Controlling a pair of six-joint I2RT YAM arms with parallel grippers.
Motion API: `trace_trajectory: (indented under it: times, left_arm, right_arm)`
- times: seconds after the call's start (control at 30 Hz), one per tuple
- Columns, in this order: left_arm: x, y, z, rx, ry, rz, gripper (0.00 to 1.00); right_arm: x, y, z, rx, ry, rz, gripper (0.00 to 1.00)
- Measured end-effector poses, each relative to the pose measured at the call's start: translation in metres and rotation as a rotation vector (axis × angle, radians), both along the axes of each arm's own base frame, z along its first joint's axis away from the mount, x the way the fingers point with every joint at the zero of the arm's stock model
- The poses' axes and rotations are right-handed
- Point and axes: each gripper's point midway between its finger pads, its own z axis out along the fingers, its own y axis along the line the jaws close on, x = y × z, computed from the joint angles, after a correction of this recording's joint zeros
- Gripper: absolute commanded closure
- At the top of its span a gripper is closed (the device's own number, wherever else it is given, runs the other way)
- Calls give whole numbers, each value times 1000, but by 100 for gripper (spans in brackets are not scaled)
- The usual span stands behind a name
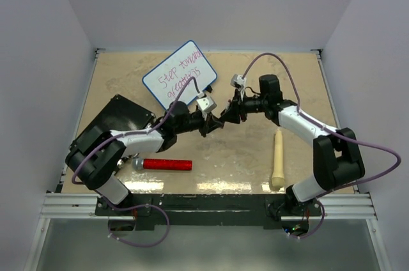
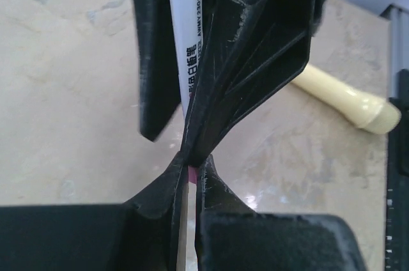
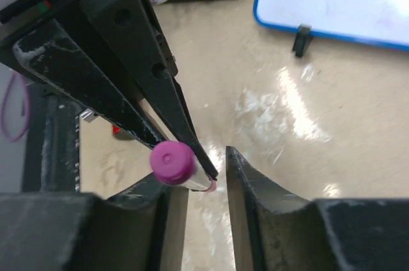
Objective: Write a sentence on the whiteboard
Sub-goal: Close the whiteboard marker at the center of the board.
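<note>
The whiteboard [image 1: 182, 73] lies tilted at the back of the table, with the sentence [image 1: 181, 76] on it in two lines of thin purple handwriting. Its blue-rimmed corner [image 3: 332, 2] shows in the right wrist view. Both grippers meet in mid-air in front of the board. My left gripper [image 1: 213, 124] [image 2: 190, 172] is shut on the pink end of a white marker [image 2: 185, 28]. The marker's barrel runs up between the fingers of my right gripper [image 1: 229, 116] [image 3: 198, 169]. Those jaws stand apart, and the marker's purple end [image 3: 171, 161] rests against only one finger.
A red cylinder with a silver end [image 1: 166, 164] lies near the front left. A cream stick [image 1: 278, 159] [image 2: 348, 98] lies at the front right. A black slab [image 1: 118, 117] sits to the left under my left arm. Purple cables loop over both arms.
</note>
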Motion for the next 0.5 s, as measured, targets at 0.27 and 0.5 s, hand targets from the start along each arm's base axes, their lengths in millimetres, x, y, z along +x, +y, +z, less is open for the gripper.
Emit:
trace_trajectory:
  times: [0.27, 0.5]
  left_arm:
    - [-45, -6, -3, -124, 117, -88, 100]
    - [-56, 0, -32, -41, 289, -73, 100]
  right_arm:
    - [-21, -28, -1, -35, 79, 3, 11]
    - [-13, -65, 33, -17, -27, -93, 8]
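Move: The left hand already holds the marker by one end, its middle roughly 4 cm ahead, 1 cm right and 5 cm above. Around it are the parting right fingers, its middle about 1 cm ahead and 2 cm up from that hand, not off to either side. From the right hand, the whiteboard's middle lies some 13 cm ahead, 17 cm left and 15 cm below; the cream microphone, about 15 cm back, 19 cm right and 15 cm below. Opening wide, the right hand leaves the marker, about 6 cm right and up; the left carries it back. ##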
